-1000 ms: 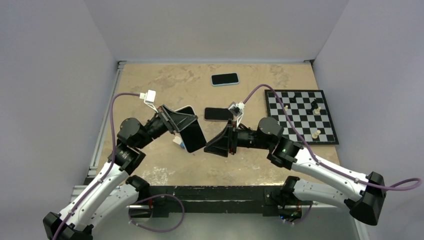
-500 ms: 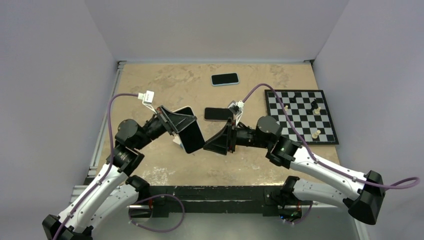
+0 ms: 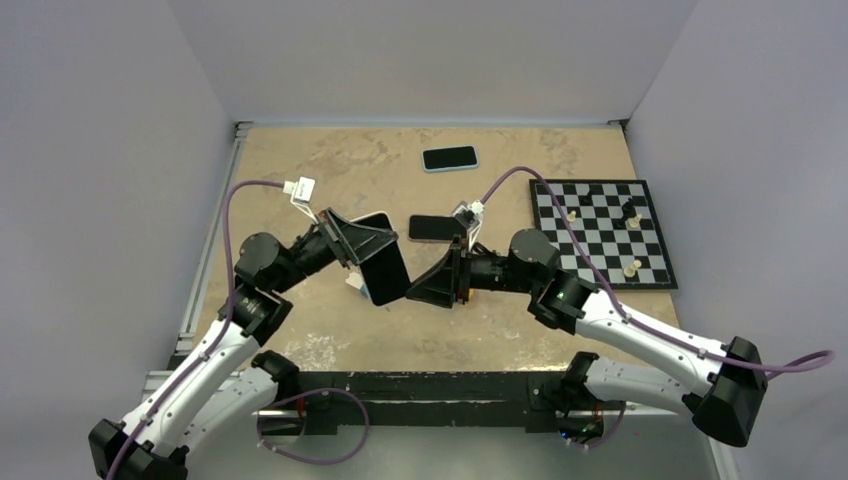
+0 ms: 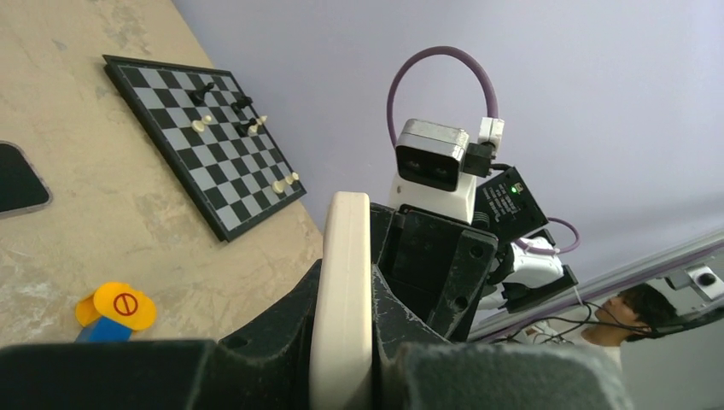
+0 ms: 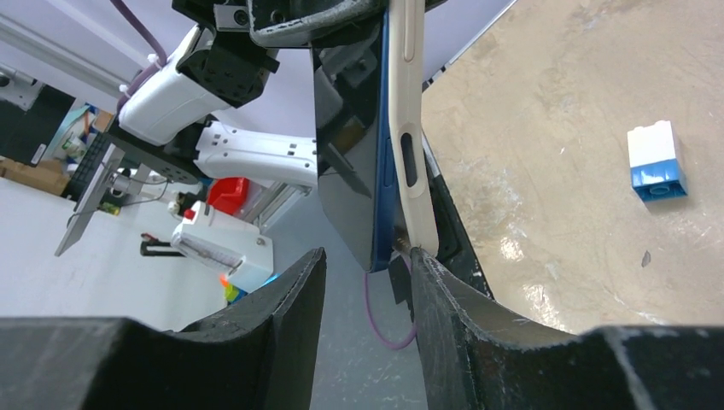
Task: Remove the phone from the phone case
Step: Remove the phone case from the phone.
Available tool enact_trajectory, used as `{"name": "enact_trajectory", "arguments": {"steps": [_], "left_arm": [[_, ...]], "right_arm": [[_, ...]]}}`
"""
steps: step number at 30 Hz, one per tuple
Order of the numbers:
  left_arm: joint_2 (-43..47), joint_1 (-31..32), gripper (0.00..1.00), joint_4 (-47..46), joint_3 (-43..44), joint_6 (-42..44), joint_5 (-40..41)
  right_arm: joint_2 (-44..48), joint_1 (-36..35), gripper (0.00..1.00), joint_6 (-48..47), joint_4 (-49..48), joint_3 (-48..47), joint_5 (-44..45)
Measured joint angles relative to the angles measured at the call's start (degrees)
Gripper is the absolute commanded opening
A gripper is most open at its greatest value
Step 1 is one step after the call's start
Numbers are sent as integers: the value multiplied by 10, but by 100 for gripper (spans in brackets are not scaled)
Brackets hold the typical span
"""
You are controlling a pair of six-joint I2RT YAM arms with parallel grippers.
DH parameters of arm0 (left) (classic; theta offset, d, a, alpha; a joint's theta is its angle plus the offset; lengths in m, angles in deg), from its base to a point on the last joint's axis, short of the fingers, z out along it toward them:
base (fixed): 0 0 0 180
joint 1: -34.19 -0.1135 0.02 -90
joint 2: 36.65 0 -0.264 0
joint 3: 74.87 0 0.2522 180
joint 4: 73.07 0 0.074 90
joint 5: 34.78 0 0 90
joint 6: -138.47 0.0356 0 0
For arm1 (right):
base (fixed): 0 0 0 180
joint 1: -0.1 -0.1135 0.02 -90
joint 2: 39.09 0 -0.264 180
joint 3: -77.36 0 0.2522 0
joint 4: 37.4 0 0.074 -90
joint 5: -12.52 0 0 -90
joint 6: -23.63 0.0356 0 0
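My left gripper [image 3: 372,258] is shut on the phone case [image 4: 341,290], a cream shell seen edge-on between its jaws, and holds it tilted above the table. The phone [image 5: 346,171] sits in the case [image 5: 408,128], dark screen and blue rim showing. At the lower corner the blue rim stands slightly apart from the cream shell. My right gripper [image 5: 367,254] is open, with that corner just past its fingertips. The right-hand fingertip [image 5: 418,256] touches the case's end. In the top view the right gripper [image 3: 415,290] points left at the phone [image 3: 385,265].
Two other phones lie on the table: one in a blue case [image 3: 449,158] at the back, a black one [image 3: 436,227] mid-table. A chessboard [image 3: 603,232] with a few pieces lies on the right. A blue-white block [image 5: 655,160] lies below the held phone, and a yellow-orange toy [image 4: 115,307] lies nearby.
The right gripper has barely moved. The left arm has shifted slightly, still holding the case.
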Motion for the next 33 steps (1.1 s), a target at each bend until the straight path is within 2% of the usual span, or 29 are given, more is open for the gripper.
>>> {"name": "enact_trajectory", "arguments": {"steps": [5, 8, 11, 19, 27, 28, 29, 31, 32, 33], "left_arm": [[-52, -14, 0, -98, -19, -40, -54], [-73, -23, 0, -123, -26, -46, -82], [-84, -17, 0, -134, -30, -64, -92], [-53, -9, 0, -68, 6, -21, -122], [-60, -7, 0, -85, 18, -14, -156], [-63, -8, 0, -90, 18, -15, -156], [-66, -8, 0, -97, 18, -17, -158], [-71, -8, 2, -113, 17, -29, -161], [-72, -8, 14, -122, 17, -36, -162], [-72, -7, 26, -129, 17, -39, -162]], "right_arm": [[-22, 14, 43, 16, -15, 4, -14], [-34, 21, 41, 33, -16, 5, -27], [-55, 8, 38, 53, -58, 1, -49], [-59, -3, 38, 59, -67, -12, -85], [-87, -4, 36, 66, -96, -32, -115], [-90, -3, 33, 68, -100, -34, -115], [-91, -3, 26, 69, -104, -35, -114], [-92, 0, 7, 71, -110, -34, -113], [-92, 1, 0, 73, -112, -34, -112], [-92, 3, 0, 74, -114, -34, -111]]}}
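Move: The phone's free near-right corner, peeking out of the case, is about 2 cm to the right fingers' left, level with them. The case's loose end is some 2 cm below that corner. From the left hand, which grips phone and case farther out, the corner lies roughly 8 cm back, 4 cm right and 2 cm lower. On the table some 26 cm below the right hand, the orange piece is 10 cm ahead and 11 cm right, the white-blue block 11 cm ahead and 13 cm left. The phone's bared corner is taken in by the right fingers, which slip about 2.5 cm left over it, the lower finger between phone and case, and close to pinch it. Both hands first dip a little over 1 cm, then rise some 3 cm and draw back; the left keeps its grip on phone and case, shifting about 2 cm right and turning them some 15 degrees clockwise. ##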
